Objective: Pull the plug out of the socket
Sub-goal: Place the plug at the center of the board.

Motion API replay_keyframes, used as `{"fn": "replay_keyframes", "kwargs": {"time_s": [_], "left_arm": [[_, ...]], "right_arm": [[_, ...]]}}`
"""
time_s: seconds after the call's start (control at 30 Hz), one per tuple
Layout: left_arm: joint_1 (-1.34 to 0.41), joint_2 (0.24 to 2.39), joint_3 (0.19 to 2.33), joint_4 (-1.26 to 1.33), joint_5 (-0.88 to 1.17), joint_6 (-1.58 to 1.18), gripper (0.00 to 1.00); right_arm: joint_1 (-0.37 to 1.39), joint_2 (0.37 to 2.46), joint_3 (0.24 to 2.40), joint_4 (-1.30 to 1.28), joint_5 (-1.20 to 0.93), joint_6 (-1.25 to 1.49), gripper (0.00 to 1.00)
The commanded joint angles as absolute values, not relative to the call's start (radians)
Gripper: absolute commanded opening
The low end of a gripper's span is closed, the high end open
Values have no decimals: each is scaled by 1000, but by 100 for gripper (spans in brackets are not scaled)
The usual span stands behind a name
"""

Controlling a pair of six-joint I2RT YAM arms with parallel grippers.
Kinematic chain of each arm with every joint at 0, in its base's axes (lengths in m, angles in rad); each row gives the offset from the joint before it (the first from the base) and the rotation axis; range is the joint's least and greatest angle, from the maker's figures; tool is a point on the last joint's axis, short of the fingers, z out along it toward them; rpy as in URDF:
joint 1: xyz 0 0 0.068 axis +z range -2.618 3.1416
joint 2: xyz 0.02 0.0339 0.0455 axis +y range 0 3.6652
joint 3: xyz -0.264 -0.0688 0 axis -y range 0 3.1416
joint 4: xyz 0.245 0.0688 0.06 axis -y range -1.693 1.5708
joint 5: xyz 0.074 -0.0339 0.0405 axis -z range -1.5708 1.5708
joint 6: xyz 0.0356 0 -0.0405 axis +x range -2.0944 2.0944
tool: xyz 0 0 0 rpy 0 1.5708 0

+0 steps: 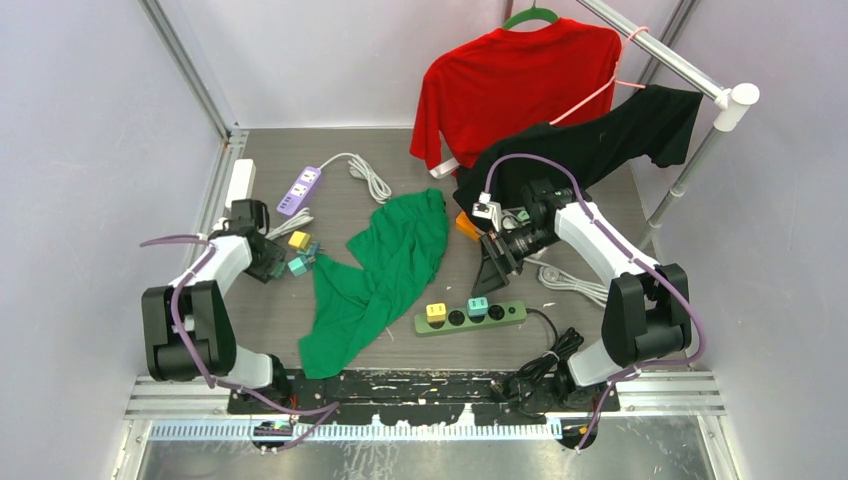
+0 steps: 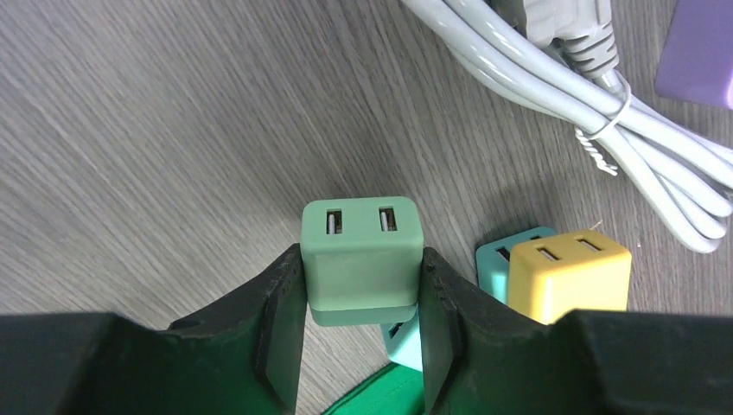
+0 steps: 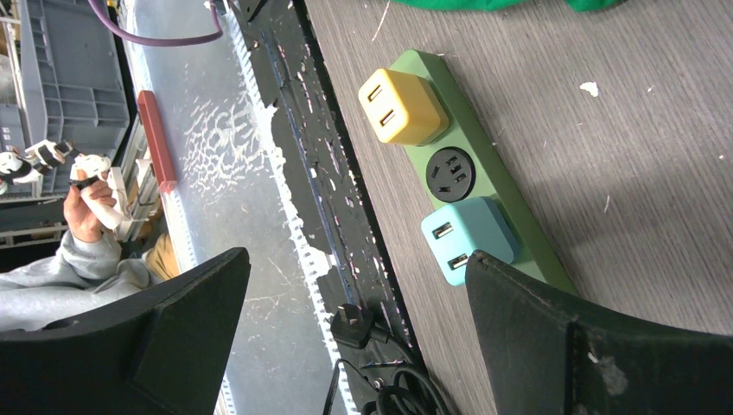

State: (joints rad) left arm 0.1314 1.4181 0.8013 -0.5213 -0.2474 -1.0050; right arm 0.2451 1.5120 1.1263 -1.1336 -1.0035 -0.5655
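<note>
My left gripper (image 2: 363,270) is shut on a sage-green plug (image 2: 363,255), its two fingers pressed against the cube's sides, over the table at the left (image 1: 290,265). Loose yellow (image 2: 566,275) and teal (image 2: 494,264) plugs lie just to its right. The green socket strip (image 1: 505,314) lies near the front edge, with a yellow plug (image 3: 402,105) and a teal plug (image 3: 467,238) seated in it and an empty socket (image 3: 451,173) between them. My right gripper (image 3: 356,259) hangs open above the strip's teal end (image 1: 497,262), holding nothing.
A green cloth (image 1: 385,265) sprawls mid-table. A purple power strip (image 1: 299,190) and coiled white cable (image 2: 605,147) lie at the back left. Red (image 1: 510,80) and black (image 1: 600,140) shirts hang on a rack at the back right. The strip's black cord (image 1: 555,350) coils by the right base.
</note>
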Motion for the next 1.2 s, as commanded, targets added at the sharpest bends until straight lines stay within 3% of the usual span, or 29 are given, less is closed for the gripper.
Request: {"fn": "replay_keyframes", "kwargs": {"time_s": [0.0,0.1,0.23,0.3,0.5,0.63,0.93,1.1,1.17], "left_arm": [[143,1459,860,-544,-224,-971,9],[144,1473,865,-540,-223,-969,13],[147,1479,865,-535,-219,-969,33],[149,1483,866,-535,-213,-969,36],[149,1467,863,-550,-209,-967,55],[150,1434,862,-564,-206,-966,62],[149,1227,808,-606,-128,-966,66],[149,1059,733,-597,-36,-982,75],[150,996,710,-590,-14,-979,85]], "right_arm": [[248,1497,1156,-1135,-1008,-571,100],[247,1497,1156,-1134,-1008,-573,100],[248,1497,1157,-1137,-1008,-572,100],[248,1498,1158,-1138,-1008,-574,100],[248,1491,1156,-1140,-1005,-577,100],[248,1488,1157,-1140,-1001,-578,100],[247,1458,1156,-1138,-990,-583,100],[247,1412,1150,-1140,-986,-602,100],[248,1394,1148,-1140,-987,-611,100]]}}
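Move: The left hand holds the green plug just above its spot on the board, about 3 cm straight below the fingers. From that hand the near teal plug lies some 5 cm right and 1 cm ahead, the yellow plug 5 cm right and 7 cm ahead, and a second teal plug 8 cm right and 5 cm ahead, all roughly 1 cm lower. From the right hand the spot is about 47 cm left, 4 cm ahead and 14 cm down. The left hand lowers the green plug about 1 cm, opens to release it, then lifts some 7 cm away. ##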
